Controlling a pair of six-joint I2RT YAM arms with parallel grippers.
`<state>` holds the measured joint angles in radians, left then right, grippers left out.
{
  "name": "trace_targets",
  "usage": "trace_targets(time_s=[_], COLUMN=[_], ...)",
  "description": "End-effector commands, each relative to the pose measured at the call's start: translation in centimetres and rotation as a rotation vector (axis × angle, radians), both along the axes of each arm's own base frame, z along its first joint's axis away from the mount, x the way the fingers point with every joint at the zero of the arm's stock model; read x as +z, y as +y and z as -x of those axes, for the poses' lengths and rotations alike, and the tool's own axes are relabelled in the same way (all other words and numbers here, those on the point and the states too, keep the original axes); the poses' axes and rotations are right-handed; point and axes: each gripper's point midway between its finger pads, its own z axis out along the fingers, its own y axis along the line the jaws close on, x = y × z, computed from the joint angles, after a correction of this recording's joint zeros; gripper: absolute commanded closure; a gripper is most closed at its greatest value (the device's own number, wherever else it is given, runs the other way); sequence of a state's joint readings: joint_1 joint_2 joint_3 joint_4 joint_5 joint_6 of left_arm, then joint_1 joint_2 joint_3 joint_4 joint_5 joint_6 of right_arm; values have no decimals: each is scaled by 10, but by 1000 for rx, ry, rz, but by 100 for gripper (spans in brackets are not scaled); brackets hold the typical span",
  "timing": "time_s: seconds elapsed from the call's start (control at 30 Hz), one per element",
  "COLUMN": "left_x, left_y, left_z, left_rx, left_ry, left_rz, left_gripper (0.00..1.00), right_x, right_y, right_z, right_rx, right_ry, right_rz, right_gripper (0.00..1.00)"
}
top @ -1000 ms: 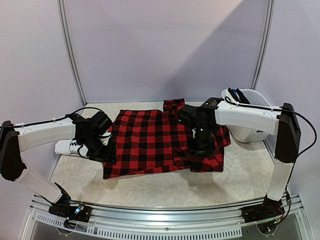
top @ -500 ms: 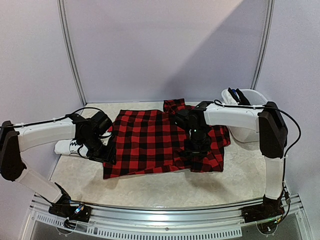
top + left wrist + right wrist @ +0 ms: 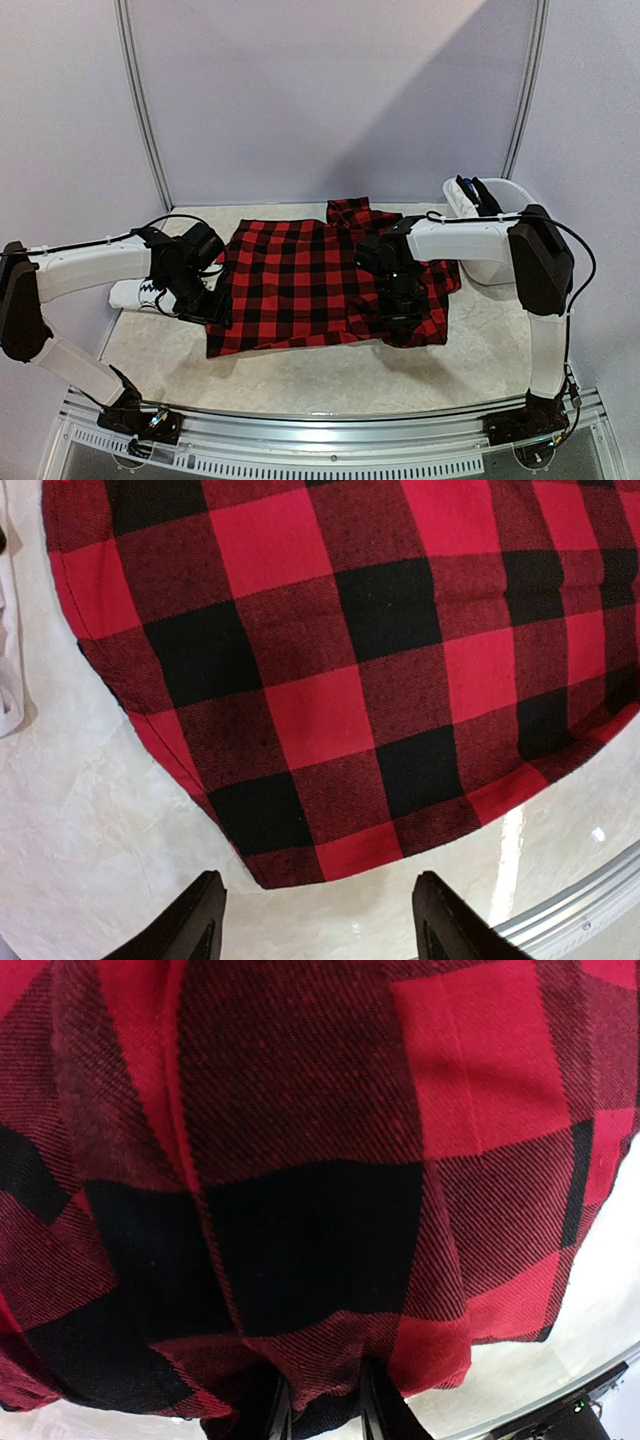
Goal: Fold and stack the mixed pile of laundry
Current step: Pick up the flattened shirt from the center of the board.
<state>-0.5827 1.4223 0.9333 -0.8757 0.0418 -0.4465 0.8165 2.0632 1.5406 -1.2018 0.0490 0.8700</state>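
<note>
A red-black plaid garment (image 3: 300, 280) from the mixed laundry pile lies spread flat across the middle of the table. My left gripper (image 3: 215, 312) hovers open just off its near left corner (image 3: 300, 865), with bare table between the fingers and nothing held (image 3: 318, 932). My right gripper (image 3: 400, 318) is down on the garment's right front part. Its narrow jaws are closing on a raised fold of plaid cloth (image 3: 330, 1360) between the fingers (image 3: 385, 1410). A white piece with black print (image 3: 135, 293) lies behind the left arm.
A white plastic tub (image 3: 510, 262) stands at the back right with dark and blue items (image 3: 475, 190) in it. The metal rail (image 3: 330, 440) runs along the table's near edge, also seen at lower right in the left wrist view as a rail (image 3: 590, 900).
The right gripper slid slightly toward the near edge over the plaid and its jaws narrowed onto a fold. The left arm has not moved.
</note>
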Motion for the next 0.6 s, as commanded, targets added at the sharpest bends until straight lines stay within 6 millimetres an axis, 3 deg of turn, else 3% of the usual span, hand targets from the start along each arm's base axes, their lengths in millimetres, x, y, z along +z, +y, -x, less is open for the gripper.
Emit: trace_targets(time_s=[0.0, 0.23, 0.4, 0.57], left_x=[0, 0, 1, 12], left_y=[-8, -10, -9, -2], left_z=[-1, -2, -2, 1], left_rx=[-6, -4, -4, -4], left_ry=[4, 4, 3, -9], left_rz=[14, 22, 20, -4], left_gripper=[35, 36, 36, 36], right_x=[11, 8, 15, 46], right_y=[7, 6, 5, 0], right_z=[-3, -2, -3, -5], right_rx=[7, 14, 20, 28], right_ry=[-30, -19, -34, -71], right_rz=[-71, -65, -64, -69], right_gripper=[75, 99, 100, 100])
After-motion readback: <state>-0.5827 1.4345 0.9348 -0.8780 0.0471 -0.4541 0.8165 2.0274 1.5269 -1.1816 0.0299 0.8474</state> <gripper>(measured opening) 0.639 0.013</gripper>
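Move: The right fingers straddle the bunched lower edge of the shirt, their grip spot within about 1 cm of the hand point and slightly below. From this hand, the collar lies some 25 cm ahead and 12 cm left, and the basket about 20 cm ahead and 20 cm right. From the left hand, which hovers above the shirt's near-left corner, the grip spot is roughly 38 cm right, 1 cm ahead and 5 cm lower. Right fingers pinch the bunched lower edge of the shirt, closing from about a quarter open to shut on the fold between them. The hand barely travels meanwhile: about half a centimetre left, then up by nearly 1 cm in all, still pointing down and tipping only a few degrees. ##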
